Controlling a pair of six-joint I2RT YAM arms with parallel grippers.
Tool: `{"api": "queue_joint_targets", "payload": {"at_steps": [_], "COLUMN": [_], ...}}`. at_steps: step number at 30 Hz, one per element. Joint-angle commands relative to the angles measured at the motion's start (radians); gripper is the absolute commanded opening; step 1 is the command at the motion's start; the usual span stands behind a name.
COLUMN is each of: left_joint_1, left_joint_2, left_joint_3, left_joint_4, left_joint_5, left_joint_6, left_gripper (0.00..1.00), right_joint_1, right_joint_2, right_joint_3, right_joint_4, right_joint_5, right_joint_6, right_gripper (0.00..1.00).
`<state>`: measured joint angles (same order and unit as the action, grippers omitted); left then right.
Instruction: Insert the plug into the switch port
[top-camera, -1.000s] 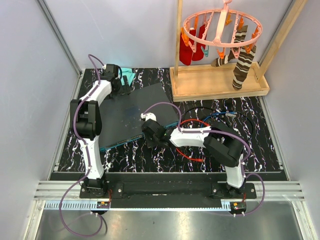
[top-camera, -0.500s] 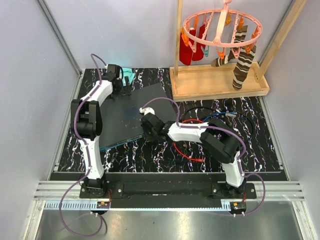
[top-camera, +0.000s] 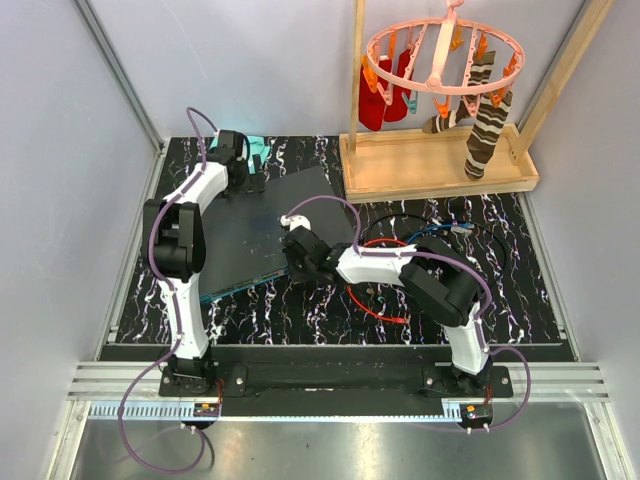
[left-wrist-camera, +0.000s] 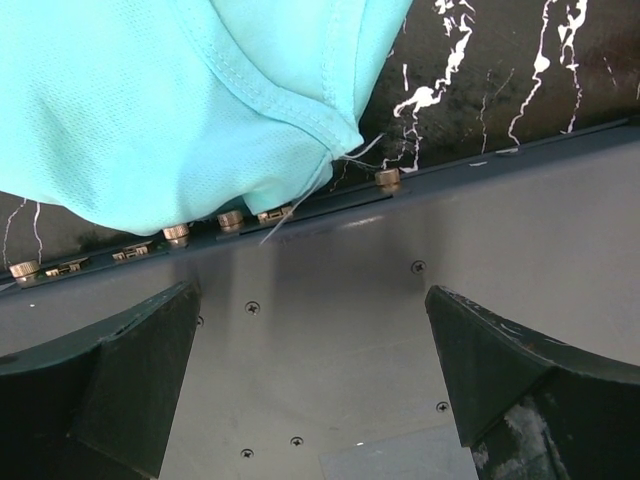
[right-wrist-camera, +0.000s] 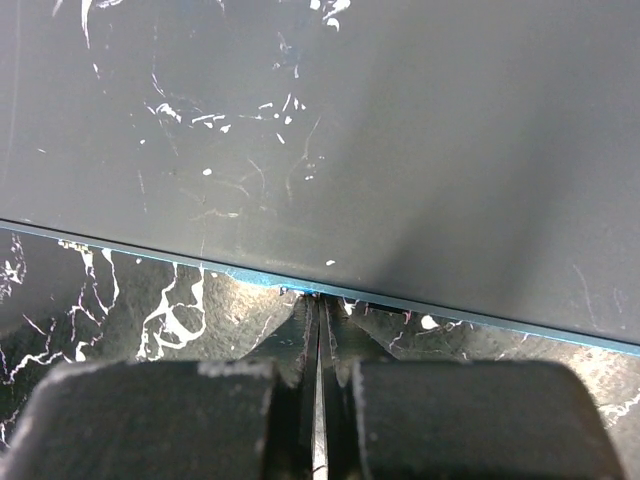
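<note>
The switch is a flat dark grey box lying at an angle on the black marbled table, its teal-blue edge facing near and slightly right. My right gripper is shut, with its tips against that teal edge; nothing shows between the fingers. The cable plugs are in view. My left gripper hangs open over the middle of the switch's back edge. Its fingers straddle the bare grey top without touching it.
A folded teal cloth lies against the switch's back edge, also at the far left. Red, blue and black cables coil under and right of my right arm. A wooden tray with a pink sock hanger stands back right.
My right gripper has shifted left and farther, up to the switch's teal edge, then held still. The left gripper has crept slightly toward the far corner. Both keep their jaw states.
</note>
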<state>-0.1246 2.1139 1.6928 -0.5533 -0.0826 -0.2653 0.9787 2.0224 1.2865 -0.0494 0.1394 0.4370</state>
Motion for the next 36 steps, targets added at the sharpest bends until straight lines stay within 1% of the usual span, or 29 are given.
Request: {"api": "queue_joint_targets", "payload": {"at_steps": [1, 3, 5, 8, 11, 12, 14, 15, 16, 17, 18, 19, 20, 21, 22, 23, 25, 26, 27, 29, 30, 32, 33, 36], "left_joint_1": [-0.032, -0.032, -0.035, -0.037, -0.037, -0.035, -0.033, -0.035, -0.035, -0.033, -0.032, -0.032, -0.032, -0.030, -0.029, -0.027, -0.026, -0.027, -0.027, -0.029, -0.030, -0.036, -0.041, -0.056], "left_joint_2": [0.038, 0.032, 0.024, 0.014, -0.002, -0.008, -0.012, -0.017, -0.020, -0.026, -0.043, -0.054, -0.067, -0.100, -0.117, -0.136, -0.204, -0.251, -0.278, -0.363, -0.393, -0.486, -0.517, -0.639], "left_joint_3": [-0.070, -0.079, -0.085, -0.094, -0.091, -0.085, -0.076, -0.070, -0.067, -0.065, -0.061, -0.056, -0.051, -0.042, -0.038, -0.035, -0.031, -0.044, -0.054, -0.103, -0.125, -0.207, -0.237, -0.353], "left_joint_4": [-0.122, -0.122, -0.122, -0.122, -0.122, -0.122, -0.122, -0.122, -0.122, -0.120, -0.122, -0.122, -0.120, -0.120, -0.120, -0.122, -0.122, -0.122, -0.120, -0.120, -0.119, -0.100, -0.096, -0.079], "left_joint_5": [0.132, 0.132, 0.130, 0.126, 0.113, 0.104, 0.096, 0.090, 0.087, 0.087, 0.087, 0.057, 0.047, 0.032, 0.024, 0.017, -0.006, -0.012, -0.011, -0.005, 0.007, 0.024, 0.029, 0.044], "left_joint_6": [-0.046, -0.045, -0.041, -0.037, -0.037, -0.037, -0.038, -0.038, -0.041, -0.046, -0.051, -0.061, -0.064, -0.069, -0.077, -0.081, -0.087, -0.092, -0.095, -0.107, -0.115, -0.120, -0.117, -0.097], "left_gripper": [0.99, 0.99, 0.99, 0.99, 0.99, 0.99, 0.99, 0.99, 0.99, 0.99, 0.99, 0.99, 0.99, 0.99, 0.99, 0.99, 0.99, 0.99, 0.99, 0.99, 0.99, 0.99, 0.99, 0.99], "right_joint_1": [-0.061, -0.061, -0.064, -0.072, -0.072, -0.072, -0.072, -0.072, -0.072, -0.074, -0.077, -0.084, -0.106, -0.123, -0.139, -0.185, -0.237, -0.299, -0.340, -0.420, -0.505, -0.586, -0.653, -0.759], "right_joint_2": [-0.004, 0.002, 0.010, 0.012, -0.039, -0.081, -0.132, -0.190, -0.220, -0.253, -0.322, -0.358, -0.390, -0.456, -0.487, -0.540, -0.583, -0.614, -0.625, -0.642, -0.642, -0.637, -0.631, -0.596], "right_joint_3": [0.002, -0.004, 0.008, 0.025, -0.012, -0.032, -0.094, -0.116, -0.159, -0.182, -0.206, -0.249, -0.266, -0.279, -0.297, -0.303, -0.309, -0.309, -0.305, -0.302, -0.297, -0.294, -0.293, -0.283], "right_joint_4": [0.561, 0.618, 0.631, 0.594, 0.508, 0.456, 0.393, 0.319, 0.280, 0.246, 0.185, 0.156, 0.123, 0.055, 0.004, -0.062, -0.124, -0.171, -0.193, -0.239, -0.253, -0.279, -0.282, -0.282], "right_joint_5": [0.261, 0.281, 0.270, 0.218, 0.178, 0.148, 0.115, 0.086, 0.075, 0.065, 0.051, 0.046, 0.039, 0.032, 0.032, 0.038, 0.063, 0.074, 0.077, 0.074, 0.078, 0.112, 0.126, 0.169], "right_joint_6": [0.046, 0.042, 0.028, 0.016, 0.008, 0.009, 0.009, 0.009, 0.009, 0.012, 0.012, 0.017, 0.025, 0.031, 0.035, 0.029, 0.017, 0.000, -0.006, -0.009, -0.003, 0.011, 0.012, 0.022], "right_gripper": [0.00, 0.00, 0.00, 0.03, 0.09, 0.11, 0.21, 0.25, 0.29, 0.37, 0.42, 0.47, 0.54, 0.58, 0.61, 0.68, 0.72, 0.76, 0.77, 0.79, 0.79, 0.79, 0.79, 0.79]}}
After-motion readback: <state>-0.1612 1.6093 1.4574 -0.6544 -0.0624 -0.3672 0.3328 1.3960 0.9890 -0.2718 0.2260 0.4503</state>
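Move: The loose end of the red cable lies about 30 cm to the right of my right hand, 5 cm farther out and slightly lower. My closed right fingertips are already at the switch port on the near edge; the wooden rack's near corner is some 18 cm ahead and 13 cm right. From my left hand, open above the switch's rear edge, that red end is roughly 48 cm right and 18 cm back, the teal cloth some 6 cm ahead and 3 cm left. I press my shut right fingertips another 1.5 cm forward and a little left against the port edge, then open them, lift clear and sweep about 30 cm right and somewhat forward towards the red cable's end, rising some 12 cm net and turning 40 degrees clockwise. My open left hand shifts 2 cm right, then backs off and rises about 13 cm. ##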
